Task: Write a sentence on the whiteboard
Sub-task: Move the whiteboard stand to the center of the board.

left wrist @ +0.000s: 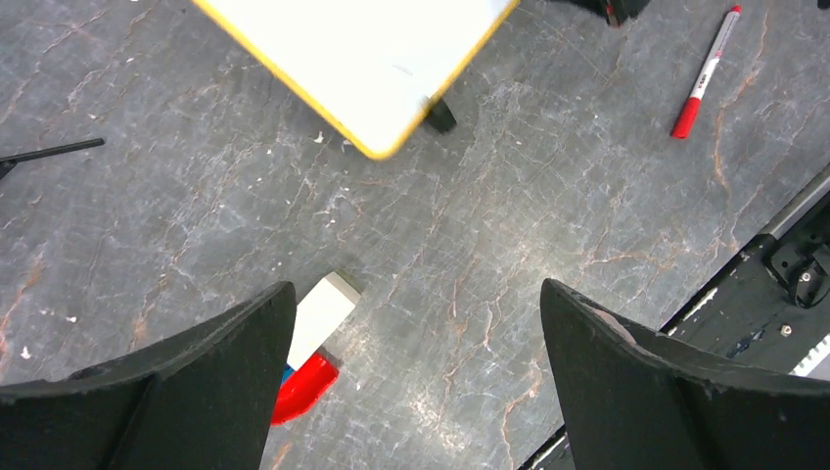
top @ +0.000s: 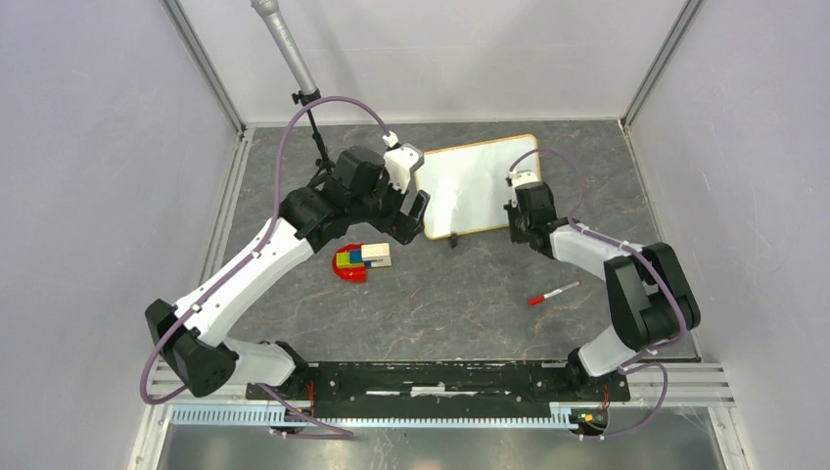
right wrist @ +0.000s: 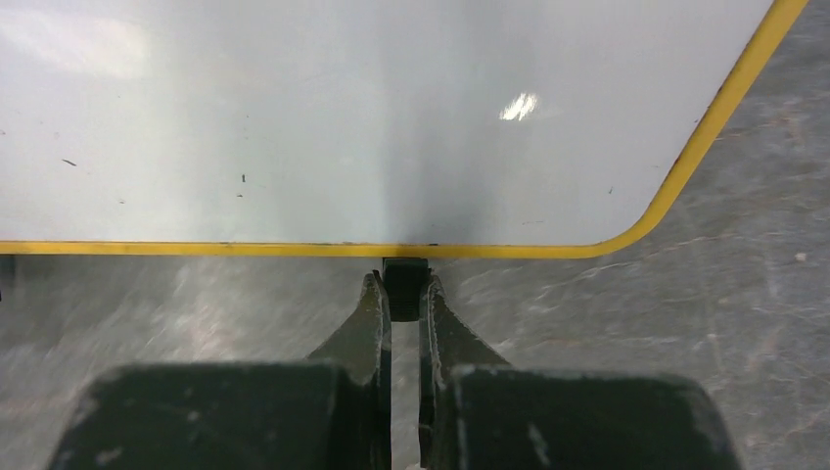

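Observation:
The whiteboard (top: 480,186) lies at the back of the table, white with a yellow-orange frame. Its face is blank in every view; no red lettering of the sentence shows. My right gripper (top: 519,217) is at the board's near right edge and is shut on one black clip foot (right wrist: 405,279) of the board (right wrist: 391,117). My left gripper (top: 411,220) hovers open and empty by the board's near left corner (left wrist: 362,49), above bare table (left wrist: 416,294). A red marker pen (top: 553,294) lies loose on the table, also in the left wrist view (left wrist: 707,70).
A red tray of coloured blocks (top: 360,260) lies under my left arm, partly behind the left finger (left wrist: 308,343). A second black clip foot (left wrist: 440,116) sits under the board's near edge. A grey pole on a stand (top: 294,59) rises at the back left. Walls enclose three sides.

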Controlling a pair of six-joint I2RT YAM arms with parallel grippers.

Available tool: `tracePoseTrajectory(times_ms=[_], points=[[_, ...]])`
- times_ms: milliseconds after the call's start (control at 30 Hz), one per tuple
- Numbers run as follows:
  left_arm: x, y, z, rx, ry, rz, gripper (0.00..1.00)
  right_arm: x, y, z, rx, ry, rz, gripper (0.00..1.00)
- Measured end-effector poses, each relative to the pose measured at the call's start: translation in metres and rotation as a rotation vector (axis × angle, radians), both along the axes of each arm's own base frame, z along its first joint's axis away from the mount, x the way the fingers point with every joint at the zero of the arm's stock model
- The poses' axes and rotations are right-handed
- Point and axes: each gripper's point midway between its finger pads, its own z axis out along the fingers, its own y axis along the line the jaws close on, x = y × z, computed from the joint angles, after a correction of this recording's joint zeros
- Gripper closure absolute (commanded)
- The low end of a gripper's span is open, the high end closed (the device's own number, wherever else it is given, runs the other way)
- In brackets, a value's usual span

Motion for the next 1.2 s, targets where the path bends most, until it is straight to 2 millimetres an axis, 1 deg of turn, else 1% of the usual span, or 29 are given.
tracePoseTrajectory(times_ms=[67, 200, 333, 400, 533, 633, 767, 833, 933, 1067, 1200], points=[[-0.001, 0.006, 0.006, -0.009, -0.007, 0.009, 0.00, -0.013, 0.014, 0.000, 0.005, 0.010, 0.064, 1.00], [-0.005, 0.019, 0.011, -0.013, 0.005, 0.023, 0.00, -0.037, 0.030, -0.006, 0.015, 0.039, 0.145, 1.00], [-0.003, 0.032, 0.012, 0.003, 0.002, 0.041, 0.00, -0.061, 0.037, -0.011, 0.020, 0.057, 0.199, 1.00], [-0.003, 0.036, 0.011, 0.013, 0.006, 0.047, 0.00, -0.068, 0.039, -0.010, 0.023, 0.057, 0.221, 1.00], [-0.007, 0.041, 0.008, 0.029, 0.026, 0.050, 0.00, -0.079, 0.046, -0.008, 0.026, 0.055, 0.261, 1.00], [-0.007, 0.042, 0.008, 0.030, 0.029, 0.053, 0.00, -0.087, 0.056, -0.007, 0.026, 0.053, 0.300, 1.00], [-0.003, 0.046, 0.008, 0.028, 0.031, 0.067, 0.00, -0.100, 0.067, -0.012, 0.031, 0.059, 0.350, 1.00], [0.000, 0.048, 0.007, 0.029, 0.035, 0.076, 0.00, -0.106, 0.069, -0.017, 0.034, 0.066, 0.361, 1.00], [0.005, 0.050, 0.007, 0.025, 0.043, 0.087, 0.00, -0.110, 0.069, -0.016, 0.052, 0.051, 0.356, 1.00], [0.012, 0.050, 0.010, 0.018, 0.042, 0.096, 0.00, -0.122, 0.067, -0.017, 0.077, 0.038, 0.361, 1.00], [0.017, 0.048, 0.013, 0.013, 0.039, 0.098, 0.00, -0.126, 0.069, -0.018, 0.084, 0.039, 0.366, 1.00]])
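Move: Roughly 25 cm to the right hand's left, 3 cm back and a few centimetres below lies the middle of the table, where the whiteboard is going. The fingers already grip its right foot; the board's middle is about 13 cm ahead and 9 cm left. The marker lies some 17 cm back and 7 cm right, the toy bricks about 41 cm left and 7 cm back. From the left hand the table's middle is roughly 8 cm ahead, 7 cm right and 25 cm below. Keeping its pinch on the whiteboard's right foot, the right hand draws back about 13 cm and goes left about 7 cm, slowing towards the end, while sinking some 2 cm. It swings the board counter-clockwise by about 20 degrees as it carries it towards the table's middle. The empty left hand, still wide open, moves about 5 cm to the left. ##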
